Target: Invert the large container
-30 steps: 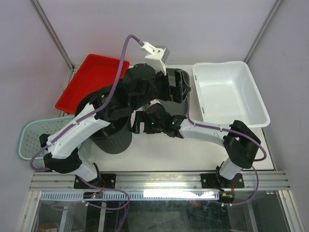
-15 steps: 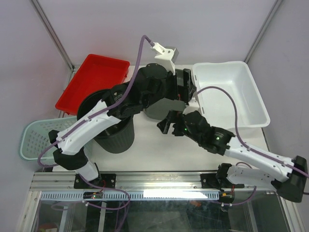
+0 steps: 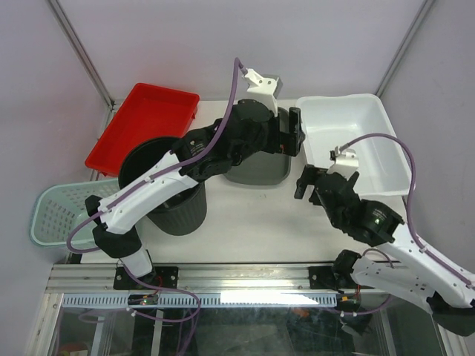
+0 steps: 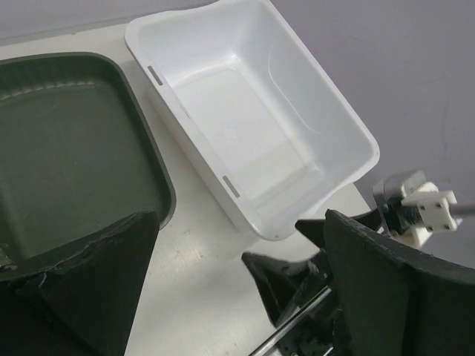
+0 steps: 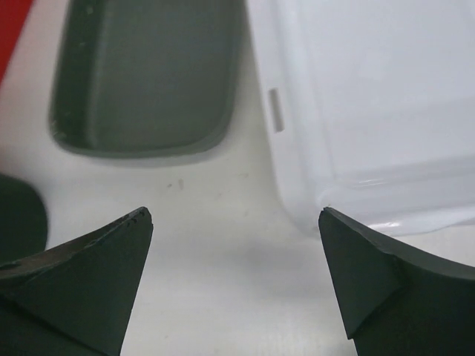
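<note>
The large container (image 3: pixel 256 169) is a dark grey-green rectangular tub lying flat on the table's middle back, partly under my left arm. A broad, smooth face (image 4: pixel 67 141) points up and looks like its inside floor. My left gripper (image 3: pixel 293 137) hovers open above its right end, between it and the white tub, holding nothing (image 4: pixel 239 222). My right gripper (image 3: pixel 310 179) is open too, in front of the white tub's near left corner and apart from the dark container. Only bare table lies between its fingertips (image 5: pixel 234 215).
A white tub (image 3: pixel 349 144) stands open side up at the back right, a finger's width from the dark container (image 4: pixel 252 119). A black bucket (image 3: pixel 174 211) stands at the left under my left arm. A red tray (image 3: pixel 141 122) and a pale green basket (image 3: pixel 52 211) lie further left.
The dark container stayed lying flat. My right arm swung away to the right, and my left gripper sank and shifted right.
</note>
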Motion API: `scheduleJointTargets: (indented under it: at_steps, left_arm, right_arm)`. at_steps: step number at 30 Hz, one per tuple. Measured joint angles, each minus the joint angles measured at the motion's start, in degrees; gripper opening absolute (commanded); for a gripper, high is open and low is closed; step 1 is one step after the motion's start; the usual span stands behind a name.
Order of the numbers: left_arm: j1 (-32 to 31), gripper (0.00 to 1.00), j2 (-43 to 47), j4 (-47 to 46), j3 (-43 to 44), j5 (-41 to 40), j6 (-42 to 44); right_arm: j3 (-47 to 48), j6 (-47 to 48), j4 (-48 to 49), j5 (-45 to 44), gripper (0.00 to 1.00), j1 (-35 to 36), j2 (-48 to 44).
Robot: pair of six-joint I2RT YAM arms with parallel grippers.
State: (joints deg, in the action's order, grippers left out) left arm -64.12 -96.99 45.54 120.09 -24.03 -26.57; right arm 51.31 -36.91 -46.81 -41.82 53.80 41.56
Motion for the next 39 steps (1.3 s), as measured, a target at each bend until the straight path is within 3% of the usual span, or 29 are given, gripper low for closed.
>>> scheduleJointTargets:
  at_steps: [3, 9, 12, 18, 25, 31, 37, 39]
  left_arm:
    - [0.0, 0.99, 0.3, -0.2, 0.0, -0.9, 0.0]
    - [0.1, 0.99, 3.3, -0.6, -2.6, -2.6, 0.0]
    - [0.1, 0.99, 4.7, -0.7, -3.6, -2.9, 0.0]
    - [0.1, 0.99, 6.1, -1.3, -6.7, -2.9, 0.0]
    - [0.1, 0.99, 6.6, -2.0, -9.1, -2.4, -0.1]
    - [0.1, 0.99, 6.8, -2.2, -10.3, -1.8, -0.7]
    - [0.1, 0.99, 7.1, -2.6, -12.1, -1.1, -1.1]
    - [0.1, 0.99, 7.1, -2.6, -12.3, -0.9, -1.2]
  right_arm:
    - [1.3, 6.3, 1.7, 1.7, 0.99, -8.5, 3.5]
    - [4.1, 17.2, 6.5, 15.0, 0.99, -29.2, 15.3]
    - [7.7, 21.1, 7.8, 21.2, 0.99, -33.1, 22.9]
    - [11.8, 25.7, 10.1, 28.2, 0.95, -33.4, 32.0]
    - [13.1, 27.7, 12.2, 29.8, 0.54, -33.8, 38.2]
    - [13.3, 27.8, 12.7, 31.0, 0.39, -34.1, 41.1]
    - [13.5, 27.5, 12.5, 34.4, 0.0, -34.3, 40.3]
    - [14.1, 26.8, 11.6, 36.2, 0.0, -34.4, 39.0]
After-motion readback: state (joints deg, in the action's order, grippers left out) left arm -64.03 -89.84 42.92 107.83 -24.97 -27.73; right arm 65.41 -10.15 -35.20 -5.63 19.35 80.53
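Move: The right hand, open and empty, has the white container's left wall about 14 cm ahead, 1 cm to its right and 9 cm below; the container's middle is roughly 18 cm ahead, 16 cm right and 15 cm down. The grey tray is some 20 cm ahead, 15 cm left and 20 cm below, the black bin about 41 cm left and 2 cm ahead, 11 cm below. From the left hand the container lies about 13 cm ahead, 25 cm right and 33 cm below. Forward about 14 cm and down about 9, the right hand swings out to its right and curves back left to the white container's left wall, tipping its fingers some 20 degrees further down. Once nearly there it closes and pinches that wall, then eases up and left about a centimetre each. The left hand, still open, shifts slightly left, then sinks about 4 cm from its brief rise. ##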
